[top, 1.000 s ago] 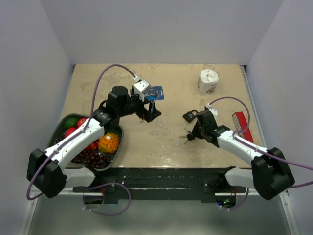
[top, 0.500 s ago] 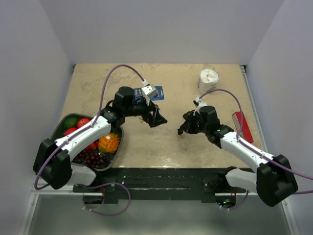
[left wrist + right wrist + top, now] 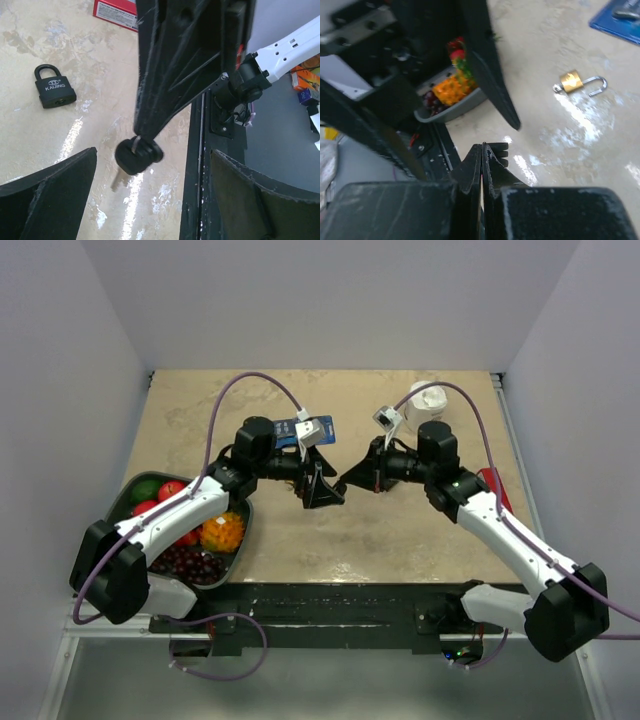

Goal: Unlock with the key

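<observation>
The key, a small bunch with black heads and a silver blade hanging down, is pinched in my right gripper, which is shut on it and held above the table. Black key heads stick out beside the shut fingertips. My left gripper is open, its jaws spread wide on either side just below the key without touching it. In the top view the two grippers meet tip to tip, left gripper and right gripper. The black padlock lies shut on the table, to the right of the key.
A small brass padlock with an open shackle lies on the table. A grey fruit tray is at the left, a white roll at the back right, a red box by the right arm, and a blue card behind.
My right gripper lifted the key off the table and swung it left toward the middle. My left gripper moved right and toward the near edge to meet it. The black padlock stayed on the table.
</observation>
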Robot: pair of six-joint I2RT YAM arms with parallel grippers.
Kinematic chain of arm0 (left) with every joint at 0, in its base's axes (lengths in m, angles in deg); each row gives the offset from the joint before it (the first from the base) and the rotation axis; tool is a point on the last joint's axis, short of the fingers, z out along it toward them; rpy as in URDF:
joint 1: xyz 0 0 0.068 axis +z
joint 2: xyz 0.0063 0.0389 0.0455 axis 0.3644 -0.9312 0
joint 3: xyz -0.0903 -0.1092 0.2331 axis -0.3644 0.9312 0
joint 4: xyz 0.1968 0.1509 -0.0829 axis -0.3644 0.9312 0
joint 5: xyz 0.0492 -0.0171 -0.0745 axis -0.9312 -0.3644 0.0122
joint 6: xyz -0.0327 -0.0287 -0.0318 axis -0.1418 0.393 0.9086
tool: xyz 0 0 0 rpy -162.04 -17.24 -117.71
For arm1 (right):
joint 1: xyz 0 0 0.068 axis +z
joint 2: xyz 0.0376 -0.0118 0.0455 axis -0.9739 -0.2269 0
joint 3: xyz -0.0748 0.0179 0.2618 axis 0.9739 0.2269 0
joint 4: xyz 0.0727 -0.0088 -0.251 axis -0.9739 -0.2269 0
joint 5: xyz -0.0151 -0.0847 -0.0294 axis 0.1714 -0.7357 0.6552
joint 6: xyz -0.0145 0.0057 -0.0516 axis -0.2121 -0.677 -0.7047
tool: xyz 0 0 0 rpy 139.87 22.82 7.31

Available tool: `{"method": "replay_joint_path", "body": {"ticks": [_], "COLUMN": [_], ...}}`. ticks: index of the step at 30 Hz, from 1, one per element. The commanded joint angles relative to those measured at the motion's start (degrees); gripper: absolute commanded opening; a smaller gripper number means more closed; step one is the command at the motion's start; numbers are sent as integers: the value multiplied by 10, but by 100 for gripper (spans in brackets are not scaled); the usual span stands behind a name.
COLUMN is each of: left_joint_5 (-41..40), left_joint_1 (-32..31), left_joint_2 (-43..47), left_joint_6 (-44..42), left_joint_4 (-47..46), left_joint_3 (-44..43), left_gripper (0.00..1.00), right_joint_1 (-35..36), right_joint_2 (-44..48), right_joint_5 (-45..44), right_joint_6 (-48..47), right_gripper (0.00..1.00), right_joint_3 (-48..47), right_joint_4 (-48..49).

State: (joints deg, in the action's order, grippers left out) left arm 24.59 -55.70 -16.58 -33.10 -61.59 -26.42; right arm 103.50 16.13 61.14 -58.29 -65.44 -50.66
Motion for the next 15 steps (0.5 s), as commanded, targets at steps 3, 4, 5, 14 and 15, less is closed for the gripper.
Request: {"method": "replay_joint_path", "body": {"ticks": [3, 4, 5, 14, 15], "left_joint_5": [8, 13, 20, 63, 64], "left_joint_1": [-1, -2, -2, 0, 0], "left_joint_2": [17, 19, 19, 16, 17], "left_joint_6": [-36, -37, -39, -65, -69], "left_joint_4": [-3, -3, -2, 28, 30], "left_joint_3": [-5, -4, -4, -16, -16], "left_gripper": [99, 99, 99, 60, 57], "right_joint_1": [-2, -2, -1, -2, -2], "right_joint_2": [-3, -1, 0, 6, 6], "right_joint_5": [123, 128, 129, 119, 115], "right_joint_6": [-14, -14, -12, -23, -25], "right_gripper": [0, 0, 0, 0, 0], "right_joint_3": [-59, -63, -64, -73, -75], "right_joint_4": [2, 2, 2, -17, -19]}}
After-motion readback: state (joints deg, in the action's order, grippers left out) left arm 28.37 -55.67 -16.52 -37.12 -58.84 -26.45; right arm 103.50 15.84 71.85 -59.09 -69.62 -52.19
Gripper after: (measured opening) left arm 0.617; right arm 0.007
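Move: The key's black head, held in the right fingertips, lies about 3 cm to the left hand's right, 3 cm below and 1 cm farther out. From the right hand, the left hand's open gripper is some 4 cm to the left, 3 cm above and 1 cm back. On the table about 20 cm below, the brass padlock is roughly 15 cm ahead and 11 cm left of the left hand; the black padlock is about 14 cm ahead and 12 cm right of the right hand. Still pinching the key's head in its shut fingertips, the right hand lifts it about 3 cm while drawing back 2.5 cm and turning some 10 degrees counter-clockwise, easing it between the left hand's fingers, then holds still. The left hand first waits wide open, then slips about 1 cm back and starts closing around the head, to a bit over half open; no left-finger touch can be made out. ##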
